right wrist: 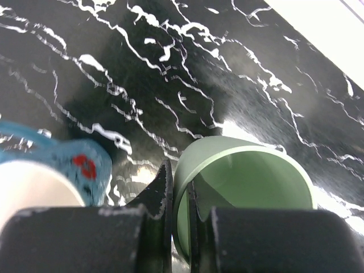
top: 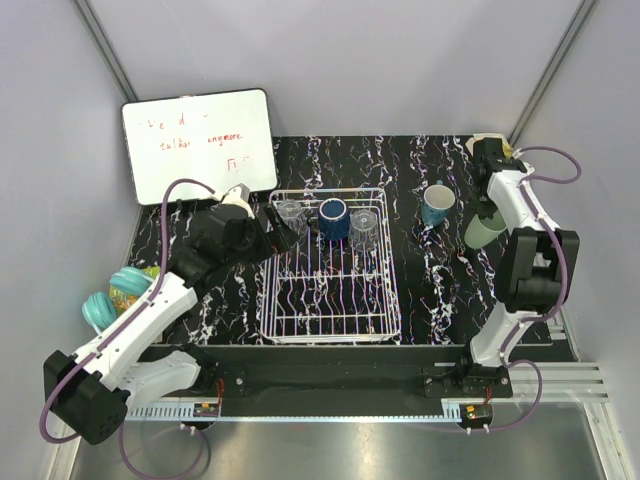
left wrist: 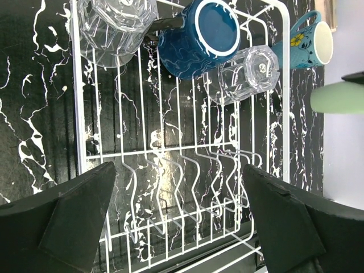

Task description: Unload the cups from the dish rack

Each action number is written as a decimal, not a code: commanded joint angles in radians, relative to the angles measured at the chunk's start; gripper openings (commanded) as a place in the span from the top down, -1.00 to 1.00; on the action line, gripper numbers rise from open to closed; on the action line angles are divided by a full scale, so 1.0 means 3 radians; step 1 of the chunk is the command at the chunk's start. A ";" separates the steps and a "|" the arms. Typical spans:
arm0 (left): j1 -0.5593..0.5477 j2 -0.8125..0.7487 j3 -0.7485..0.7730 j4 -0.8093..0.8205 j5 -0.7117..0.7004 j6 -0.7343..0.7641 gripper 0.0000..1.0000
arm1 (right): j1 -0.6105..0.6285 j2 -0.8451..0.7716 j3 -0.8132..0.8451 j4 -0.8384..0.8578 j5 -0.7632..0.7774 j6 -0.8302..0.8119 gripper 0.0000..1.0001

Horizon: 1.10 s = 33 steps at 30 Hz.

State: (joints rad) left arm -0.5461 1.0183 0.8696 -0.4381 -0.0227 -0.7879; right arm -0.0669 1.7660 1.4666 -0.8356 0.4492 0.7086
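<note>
The white wire dish rack point(top: 330, 338) point(left wrist: 79, 114) sits mid-table. At its far end stand a dark navy mug point(top: 333, 219) point(left wrist: 199, 37) and two clear glasses point(top: 289, 213) point(top: 365, 222) point(left wrist: 116, 25) point(left wrist: 248, 73). My left gripper point(top: 272, 228) point(left wrist: 179, 166) hovers open over the rack's left side, nothing between its fingers. A light blue handled mug point(top: 436, 204) point(left wrist: 310, 42) point(right wrist: 57, 170) stands on the table right of the rack. Beside it, my right gripper point(top: 490, 212) point(right wrist: 179, 182) is shut on the rim of the pale green tumbler point(top: 484, 229) point(right wrist: 250, 170) point(left wrist: 338, 96), one finger inside, one outside.
A whiteboard point(top: 200, 145) leans at the back left. Turquoise ribbed round things point(top: 115, 295) lie at the table's left edge beside my left arm. Grey walls close in both sides, and the right table edge runs just past the tumbler.
</note>
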 commanded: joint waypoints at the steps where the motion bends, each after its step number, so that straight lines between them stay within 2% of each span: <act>1: 0.0005 -0.0015 0.0042 0.0029 -0.0006 0.0075 -0.98 | -0.0048 0.0268 0.0453 0.0096 0.0092 -0.0097 1.00; 9: 0.0005 0.0098 0.0057 -0.0007 0.0019 0.0116 -0.97 | -0.0053 0.0683 0.0777 0.0137 0.0302 -0.0301 1.00; 18: 0.0005 0.0169 0.0062 -0.0007 -0.0006 0.0136 -0.97 | -0.0053 0.1031 0.0756 0.0198 0.0426 -0.0388 1.00; 25: 0.0005 0.0221 0.0077 -0.0002 0.0055 0.0152 -0.97 | -0.0053 0.1006 0.0619 0.0351 0.0216 -0.0465 1.00; 30: 0.0005 0.0215 0.0062 -0.0002 0.0055 0.0126 -0.97 | -0.0053 0.0802 0.0414 0.0499 0.0027 -0.0450 1.00; 33: 0.0000 0.0185 0.0047 -0.0002 0.0055 0.0101 -0.97 | -0.0053 0.0679 0.0271 0.0576 -0.0035 -0.0444 0.88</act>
State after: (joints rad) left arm -0.5461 1.0840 0.8696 -0.4629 -0.0212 -0.7586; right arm -0.0788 2.0274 1.6112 -0.7116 0.5240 0.5652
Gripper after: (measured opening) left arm 0.987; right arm 0.099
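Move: The right hand already holds the green cup by its rim, and the bare counter it is taken to lies about 3 cm ahead, 4 cm to the right and 13 cm below. The blue mug stands some 5 cm ahead and 8 cm left of this hand, 8 cm lower; the book lies about 18 cm ahead, 9 cm right and 12 cm below. From the left hand that bare counter is roughly 12 cm ahead, 46 cm right and 18 cm below. Keeping the rim pinched between nearly shut fingers, the right hand first carries the green cup about 5 cm forward and a little right, towards the book, then sinks some 4 cm with it to the counter on the right of the blue mug, the wrist tipping about 10 degrees, and stays there without letting go. Meanwhile the left hand, wide open and empty above the left side of the rack, dips about 2.5 cm in place. ##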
